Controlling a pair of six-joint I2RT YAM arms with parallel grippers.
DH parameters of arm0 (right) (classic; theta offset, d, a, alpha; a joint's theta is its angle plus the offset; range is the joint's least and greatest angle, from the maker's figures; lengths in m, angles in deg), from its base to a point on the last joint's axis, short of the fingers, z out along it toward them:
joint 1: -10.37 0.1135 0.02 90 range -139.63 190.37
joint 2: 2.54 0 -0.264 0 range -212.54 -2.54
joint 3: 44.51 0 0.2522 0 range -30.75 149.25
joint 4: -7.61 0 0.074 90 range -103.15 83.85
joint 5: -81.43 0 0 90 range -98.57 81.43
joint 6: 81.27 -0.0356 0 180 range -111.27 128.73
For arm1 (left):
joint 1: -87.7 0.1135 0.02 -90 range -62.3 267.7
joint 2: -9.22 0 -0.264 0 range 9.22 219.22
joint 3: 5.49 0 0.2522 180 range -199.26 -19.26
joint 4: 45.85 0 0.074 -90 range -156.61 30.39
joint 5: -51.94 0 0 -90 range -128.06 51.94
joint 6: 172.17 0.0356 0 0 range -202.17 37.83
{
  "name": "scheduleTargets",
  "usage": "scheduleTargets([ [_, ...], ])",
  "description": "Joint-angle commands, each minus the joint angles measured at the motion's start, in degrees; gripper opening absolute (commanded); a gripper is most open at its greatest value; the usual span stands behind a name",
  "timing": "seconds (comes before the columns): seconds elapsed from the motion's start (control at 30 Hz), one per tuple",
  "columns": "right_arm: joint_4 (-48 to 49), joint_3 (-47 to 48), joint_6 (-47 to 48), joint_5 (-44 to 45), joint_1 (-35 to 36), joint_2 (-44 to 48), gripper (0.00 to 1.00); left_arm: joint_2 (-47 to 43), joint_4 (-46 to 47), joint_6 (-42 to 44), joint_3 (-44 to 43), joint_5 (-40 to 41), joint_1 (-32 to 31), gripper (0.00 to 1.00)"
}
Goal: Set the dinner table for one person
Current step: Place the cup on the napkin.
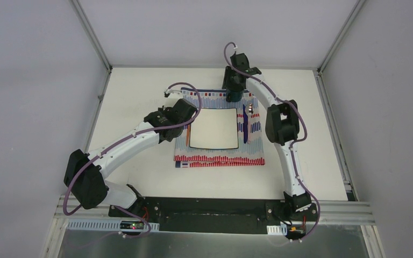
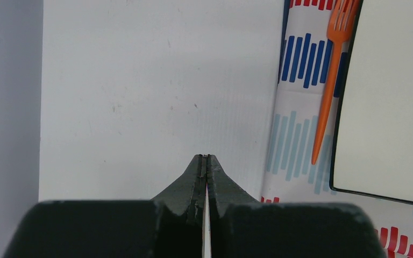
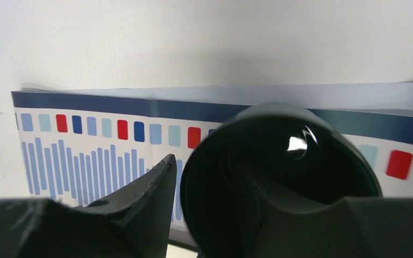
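Observation:
On the white dinner table (image 1: 140,172) lies a striped cloth (image 1: 220,158) with a white square plate (image 1: 214,129) on it. An orange fork (image 2: 328,80) lies on the cloth left of the plate (image 2: 392,97). Blue cutlery (image 1: 246,124) lies along the plate's right side. A dark cup (image 3: 279,161) stands on the cloth's far edge. My right gripper (image 3: 231,177) is open astride the cup's wall, with a gap between its left finger (image 3: 145,193) and the cup. My left gripper (image 2: 205,157) is shut and empty, over bare table left of the cloth.
Grey aluminium rails (image 1: 333,134) edge the table, and grey walls stand close on the left, right and far sides. The arm bases sit on a black plate (image 1: 209,215) at the near edge.

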Motion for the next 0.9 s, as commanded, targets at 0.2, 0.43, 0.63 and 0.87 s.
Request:
scheduleTargets([
  [0.2,3.3,-1.6,3.9,6.5,1.3,12.3,0.46,-2.7,1.2,1.1,-0.2,-1.1,0.7,0.00],
  [0.43,5.2,-6.6,3.5,5.2,2.6,16.4,0.22,-3.7,1.1,0.9,0.1,-1.3,0.8,0.00],
  [0.63,5.5,-10.7,3.2,4.8,5.2,16.7,0.00,-4.0,1.2,0.3,0.4,-2.5,0.7,0.00],
  [0.87,4.9,-12.8,3.6,7.4,7.9,14.2,0.00,-5.1,1.1,-0.4,1.4,-3.6,0.7,0.00],
])
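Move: The right hand's parted fingers straddle the left rim of the cup, which already stands on the napkin; its middle is about 4 cm to that hand's right and 4 cm below, level with it fore and aft. The plate lies about 19 cm back and 11 cm left, the knife some 16 cm back and 6 cm right, the spoon just beyond the knife to the right. From the left hand the cup is roughly 28 cm ahead, 39 cm right and 13 cm lower. The right hand lifts straight up about 9 cm with its fingers still apart, drawing the one finger out of the cup and the other clear of its outside wall, while the fingertips tip up some 10 degrees. Once above the rim the fingers close on nothing, and the empty hand swings away from the cup, back about 5 cm and left 3 cm towards the plate, sinking some 4 cm as it goes and turning slightly counter-clockwise. ##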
